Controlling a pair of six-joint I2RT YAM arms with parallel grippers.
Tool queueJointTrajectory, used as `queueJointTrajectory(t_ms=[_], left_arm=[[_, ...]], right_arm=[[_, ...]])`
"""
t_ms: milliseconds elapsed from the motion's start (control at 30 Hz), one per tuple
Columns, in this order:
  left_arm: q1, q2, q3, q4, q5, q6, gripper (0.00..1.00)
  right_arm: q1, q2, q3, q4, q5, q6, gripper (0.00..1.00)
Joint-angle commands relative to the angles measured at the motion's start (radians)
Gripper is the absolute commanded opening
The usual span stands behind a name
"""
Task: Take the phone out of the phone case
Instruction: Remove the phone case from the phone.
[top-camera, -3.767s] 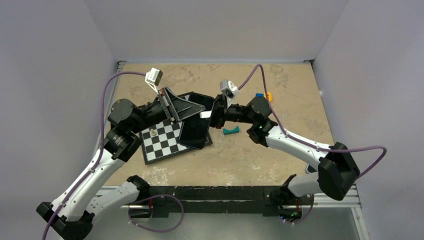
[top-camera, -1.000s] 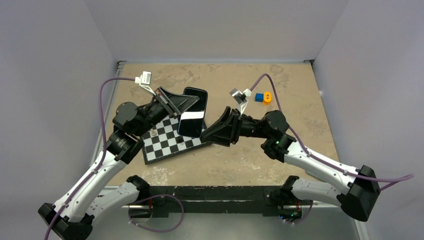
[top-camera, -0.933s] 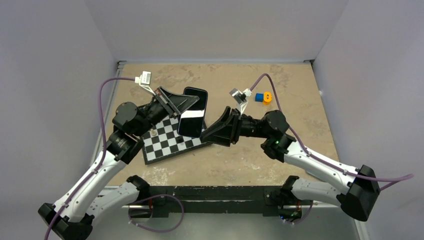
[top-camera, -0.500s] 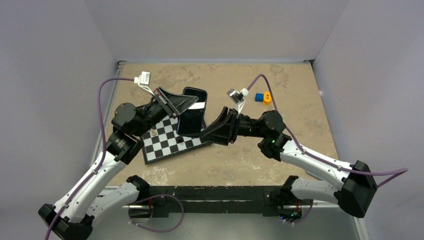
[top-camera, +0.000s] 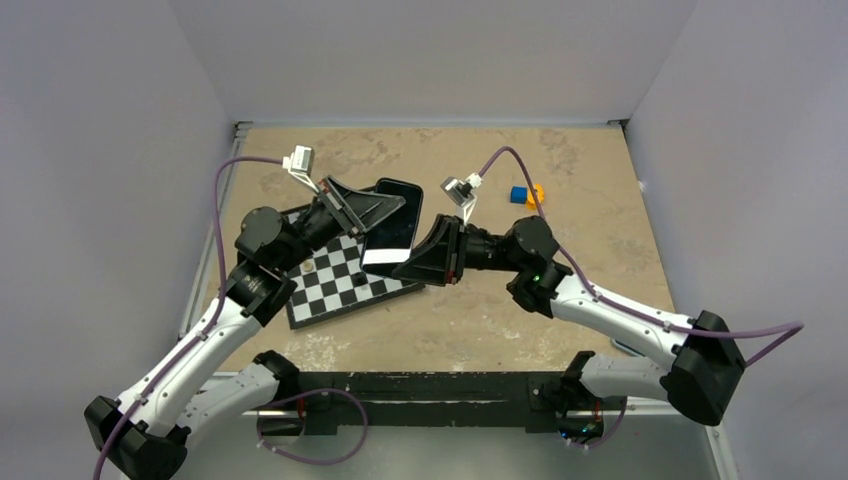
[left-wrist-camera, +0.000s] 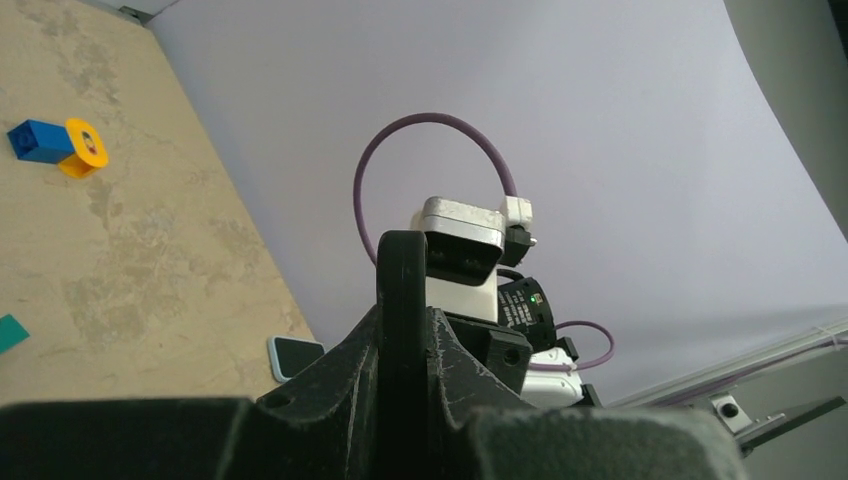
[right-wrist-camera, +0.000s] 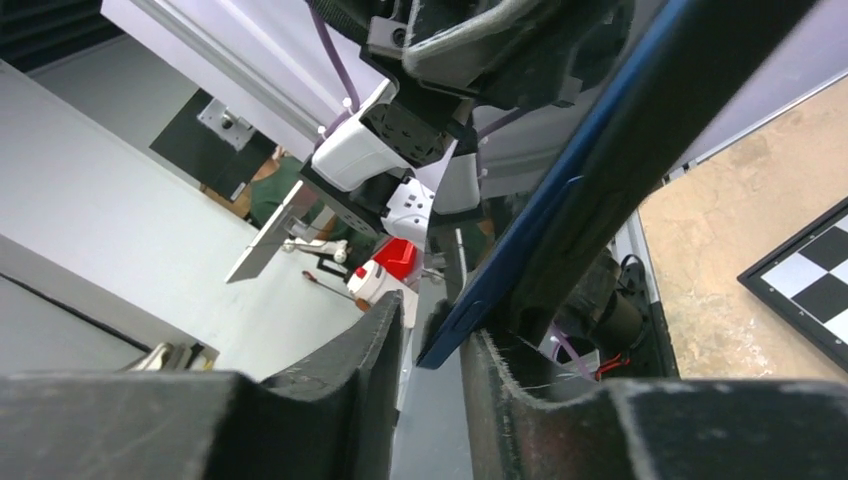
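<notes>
My left gripper (top-camera: 392, 212) is shut on a black glossy phone-sized slab (top-camera: 395, 232) and holds it tilted above the chessboard; in the left wrist view (left-wrist-camera: 405, 330) the fingers clamp its thin edge. My right gripper (top-camera: 405, 268) is open at the slab's lower right corner. In the right wrist view (right-wrist-camera: 435, 340) the slab's dark-blue edge (right-wrist-camera: 600, 160) stands between the fingers, with a gap on the left side. No camera holes show, so I cannot tell whether the phone case is on it. The light-blue phone (left-wrist-camera: 295, 357) lies screen up by the right arm's base, mostly hidden in the top view (top-camera: 622, 346).
A black-and-white chessboard (top-camera: 330, 290) lies under the slab. A blue block (top-camera: 518, 194) and an orange ring (top-camera: 538, 192) sit at the back right, and a teal piece (left-wrist-camera: 8, 333) lies on the table. Grey walls close three sides.
My left gripper has shifted slightly toward the back and lowered the slab. My right gripper has moved toward the front to the slab's lower corner, its fingers now around the edge.
</notes>
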Motion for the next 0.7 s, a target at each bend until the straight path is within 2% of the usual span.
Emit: queueJointTrajectory(t_ms=[0,100,133,167,300,400,500,667], left_arm=[[-0.022,-0.013,-0.011,0.102,0.142,-0.054,0.0],[-0.023,-0.025,-0.02,0.079,0.187,-0.01,0.0],[-0.023,-0.032,-0.018,0.06,0.195,0.012,0.05],[-0.023,-0.041,-0.014,0.036,0.201,0.038,0.14],[-0.022,-0.09,0.011,-0.094,0.206,0.176,0.58],[-0.022,-0.12,0.03,-0.174,0.225,0.304,0.72],[-0.021,-0.129,0.042,-0.198,0.286,0.389,0.76],[-0.022,-0.137,0.055,-0.27,0.36,0.511,0.73]], right_arm=[[-0.019,0.027,0.074,0.015,0.103,0.032,0.25],[-0.039,0.047,0.057,0.11,0.08,0.102,0.04],[-0.044,0.053,0.052,0.147,0.064,0.125,0.0],[-0.047,0.058,0.046,0.176,0.047,0.143,0.0],[-0.064,0.056,0.001,0.304,-0.008,0.244,0.0],[-0.08,0.043,-0.046,0.39,-0.04,0.312,0.0],[-0.089,0.03,-0.059,0.414,-0.072,0.337,0.0],[-0.09,0.014,-0.063,0.445,-0.104,0.36,0.0]])
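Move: My left hand already grips the cased phone on its left side, its middle about 4 cm back, 1 cm left and 2 cm below that hand. From my right hand, whose part-open fingers are at the near end, the phone's middle is about 6 cm ahead, 1 cm left and 2 cm higher. Below my left hand by some 38 cm, the chessboard lies 6 cm ahead and 12 cm left, the teal piece 5 cm ahead and 14 cm right. First I shut my right fingers on the blue phone body at its near end, the black case lying alongside, and keep that pinch while easing slightly right and forward. Once that has closed, I open my left fingers wide, let go, and draw that hand back about 7 cm and a little down towards the phone's near end, turning it some 25 degrees so the fingers swing clockwise to the right. ##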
